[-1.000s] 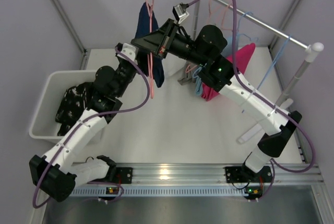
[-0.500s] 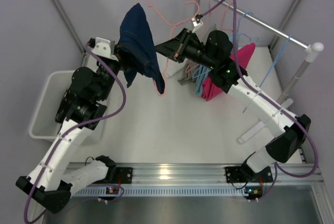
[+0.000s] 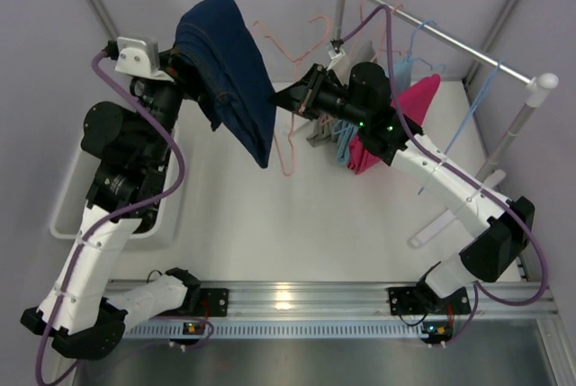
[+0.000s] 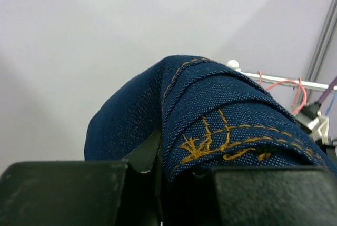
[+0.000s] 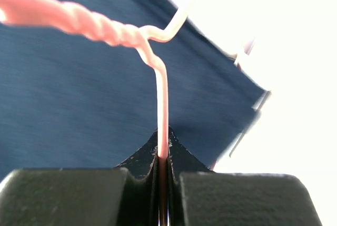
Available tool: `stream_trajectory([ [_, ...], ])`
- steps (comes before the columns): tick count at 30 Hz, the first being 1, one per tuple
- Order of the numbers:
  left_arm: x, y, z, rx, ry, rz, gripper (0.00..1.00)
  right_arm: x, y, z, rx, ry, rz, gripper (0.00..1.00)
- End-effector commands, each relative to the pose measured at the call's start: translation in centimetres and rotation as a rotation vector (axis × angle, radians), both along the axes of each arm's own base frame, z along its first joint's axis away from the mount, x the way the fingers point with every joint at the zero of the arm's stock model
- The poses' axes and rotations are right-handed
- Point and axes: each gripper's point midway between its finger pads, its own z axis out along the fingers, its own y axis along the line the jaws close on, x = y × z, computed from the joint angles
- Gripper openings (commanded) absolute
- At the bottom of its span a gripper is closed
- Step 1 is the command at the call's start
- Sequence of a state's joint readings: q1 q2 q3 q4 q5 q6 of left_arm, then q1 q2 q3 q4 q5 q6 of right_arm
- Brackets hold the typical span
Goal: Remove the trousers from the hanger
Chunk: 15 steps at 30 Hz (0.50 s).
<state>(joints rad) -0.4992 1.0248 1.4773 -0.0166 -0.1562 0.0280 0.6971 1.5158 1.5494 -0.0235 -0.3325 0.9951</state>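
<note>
My left gripper [image 3: 186,69] is shut on the navy blue trousers [image 3: 229,76] and holds them high at the back left; the cloth hangs down to the right. In the left wrist view the gripper [image 4: 160,169] pinches the navy cloth [image 4: 221,115] with its orange stitching. My right gripper [image 3: 303,103] is shut on the wire of a pink hanger [image 3: 288,139], just right of the navy cloth. The right wrist view shows the gripper [image 5: 162,156] clamped on the hanger [image 5: 162,99] in front of the navy cloth [image 5: 79,105]. The magenta trousers [image 3: 416,100] hang on the rack. The black speckled pair is hidden.
A white bin [image 3: 59,219] stands at the left, mostly behind my left arm. A clothes rack [image 3: 450,42] crosses the back right, with pink and blue hangers [image 3: 477,103] on it. Grey walls close in on both sides.
My left arm has risen and swung left, pulling the navy trousers up and away from the pink hanger. My right gripper has drawn back to the right with the hanger.
</note>
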Motion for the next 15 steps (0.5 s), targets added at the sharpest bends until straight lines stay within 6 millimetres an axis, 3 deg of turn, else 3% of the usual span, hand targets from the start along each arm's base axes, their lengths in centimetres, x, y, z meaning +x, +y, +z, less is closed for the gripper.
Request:
stream_trajectory([
  [1, -3.6, 3.7, 8.0, -0.125, -0.207, 0.086, 0.00, -0.2, -1.4, 0.7, -0.018, -0.050, -0.032, 0.00],
  [6, -5.4, 7.0, 11.9, -0.120, -0.306, 0.232, 0.00, -0.7, -1.0, 0.3, -0.020, -0.052, -0.004, 0.00],
  [8, -5.9, 8.4, 12.3, -0.112, -0.320, 0.296, 0.00, -1.1, -0.8, 0.8, -0.009, -0.064, 0.014, 0.00],
  [12, -6.8, 11.8, 11.3, -0.046, -0.320, 0.465, 0.00, -2.6, -0.1, 3.0, 0.034, -0.126, 0.072, 0.00],
  [13, -6.0, 13.1, 9.8, -0.006, -0.292, 0.539, 0.00, -2.9, -0.1, 3.4, 0.041, -0.135, 0.080, 0.00],
  [15, -7.8, 16.1, 8.9, 0.008, -0.289, 0.658, 0.00, -3.6, 0.0, 4.5, 0.056, -0.162, 0.102, 0.00],
])
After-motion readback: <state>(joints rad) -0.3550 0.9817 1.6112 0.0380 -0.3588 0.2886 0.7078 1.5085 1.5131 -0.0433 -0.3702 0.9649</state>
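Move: The open white basket, where the held navy trousers are bound, lies about 30 cm to the left of the left hand, level with it fore and aft and some 50 cm below. Black trousers lie in the basket, about 28 cm left, level fore and aft. The pink hanger is about 14 cm to the left hand's right, level fore and aft, 13 cm lower. From the right hand the basket is roughly 40 cm left, level fore and aft, 35 cm down. Up first, then sweeping left and a little back, the left hand carries the pinched navy trousers away from the hanger and sideways nearer the basket, ending some 11 cm left and 7 cm higher, sinking slightly at the end. The wrist turns about 25 degrees counter-clockwise, fingers tipping up; the right hand keeps the hanger pinched, easing down 2 cm. ##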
